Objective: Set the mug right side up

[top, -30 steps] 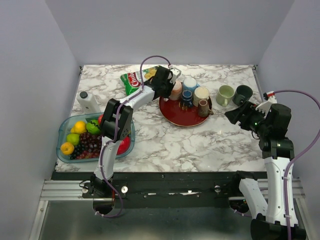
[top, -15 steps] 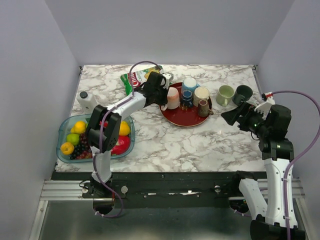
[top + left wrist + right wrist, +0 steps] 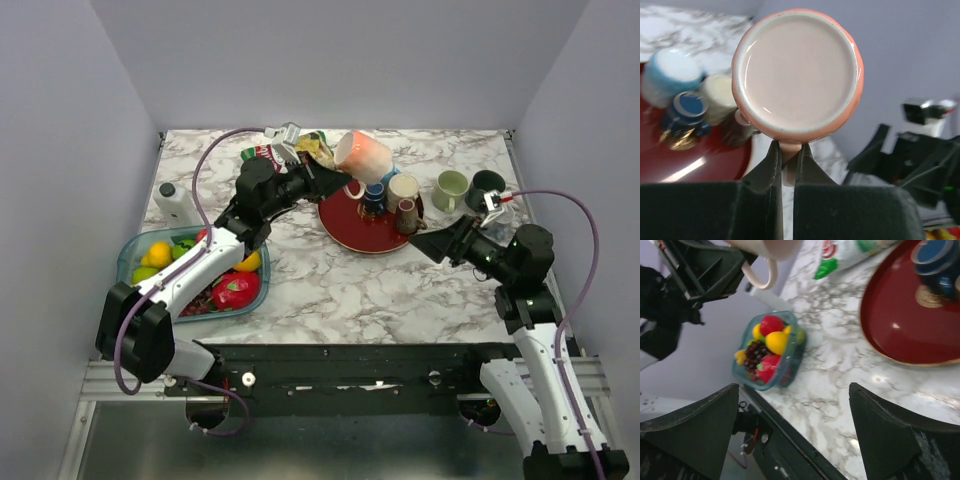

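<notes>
A salmon-pink mug (image 3: 364, 157) hangs in the air above the back of the red tray (image 3: 345, 226). It is tipped on its side, pale base toward my left wrist and mouth pointing away to the right. My left gripper (image 3: 337, 179) is shut on the mug's handle. In the left wrist view the mug's base (image 3: 797, 75) fills the frame above the left gripper (image 3: 788, 147). The right wrist view shows the mug (image 3: 771, 247) at the top edge. My right gripper (image 3: 430, 241) stands open just right of the tray, holding nothing; it is wide apart (image 3: 794, 390) over bare marble.
Blue (image 3: 379, 168), cream (image 3: 402, 188) and brown (image 3: 407, 215) mugs stand on the tray. Two green mugs (image 3: 450, 187) (image 3: 488, 185) sit to its right. A fruit container (image 3: 190, 270), white bottle (image 3: 177, 203) and snack bag (image 3: 262, 158) lie at the left.
My left arm has lifted the pink mug off the tray and tipped it onto its side. My right gripper has moved left toward the tray and opened wider.
</notes>
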Tool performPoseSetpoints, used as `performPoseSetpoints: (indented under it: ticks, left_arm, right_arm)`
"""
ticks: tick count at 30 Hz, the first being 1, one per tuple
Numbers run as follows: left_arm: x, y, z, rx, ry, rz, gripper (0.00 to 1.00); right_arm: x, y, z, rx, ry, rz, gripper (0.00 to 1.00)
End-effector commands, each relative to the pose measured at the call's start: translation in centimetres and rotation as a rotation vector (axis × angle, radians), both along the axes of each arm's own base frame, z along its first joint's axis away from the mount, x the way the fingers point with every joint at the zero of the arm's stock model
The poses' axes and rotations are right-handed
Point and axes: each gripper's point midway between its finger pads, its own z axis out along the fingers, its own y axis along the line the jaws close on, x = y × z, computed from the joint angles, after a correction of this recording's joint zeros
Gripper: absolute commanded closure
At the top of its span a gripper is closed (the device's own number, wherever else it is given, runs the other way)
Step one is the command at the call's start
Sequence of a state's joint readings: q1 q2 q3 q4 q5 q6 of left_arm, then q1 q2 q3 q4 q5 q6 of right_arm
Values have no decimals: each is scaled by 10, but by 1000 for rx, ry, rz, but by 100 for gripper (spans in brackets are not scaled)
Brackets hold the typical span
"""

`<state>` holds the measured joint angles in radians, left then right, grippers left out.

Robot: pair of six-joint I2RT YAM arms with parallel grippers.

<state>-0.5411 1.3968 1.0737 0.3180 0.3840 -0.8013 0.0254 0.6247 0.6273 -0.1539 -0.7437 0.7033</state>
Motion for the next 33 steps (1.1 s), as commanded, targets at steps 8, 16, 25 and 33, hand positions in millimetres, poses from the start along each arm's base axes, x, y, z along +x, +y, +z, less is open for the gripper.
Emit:
performPoseSetpoints:
  ticks: [8,16,25,33]
  left_arm:
    - [-96,4,138,-762,-73,-210,100]
    - [-116,9,145,-861,-69,-211,100]
    - [-118,7,138,-869,-51,-209,100]
    - [-115,1,132,-823,-66,-182,100]
  right_arm:
    - [0,83,102,184,-302,177,0]
    - [11,86,125,299,-343,118,7]
    - [14,83,134,364,-358,88,19]
    - [18,98,132,370,-306,138,33]
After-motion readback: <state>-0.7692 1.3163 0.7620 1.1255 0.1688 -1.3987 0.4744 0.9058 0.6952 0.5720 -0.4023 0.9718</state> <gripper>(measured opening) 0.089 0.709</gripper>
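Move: The coral mug hangs by its handle in the left fingers, tipped on its side. The right gripper it is being taken to is about 12 cm back, 14 cm to the right and a touch lower. From the open right hand the mug's body lies roughly 14 cm ahead, 12 cm left and 7 cm up. Well below on the tray, from the left hand, the blue mug is some 16 cm ahead and 7 right, the brown mug about 11 ahead and 14 right. Keeping its pinch on the coral mug's handle, the left hand draws back about 10 cm and climbs 9 cm towards the right gripper, its wrist turning some 40 degrees so the fingers tip upward, then eases to a stop. The right hand comes to meet it, first sweeping about 9 cm left and then mostly rising some 12 cm, tipping its fingers up and narrowing them by about a quarter without shutting, to bring them to the handle below the mug's mouth. ##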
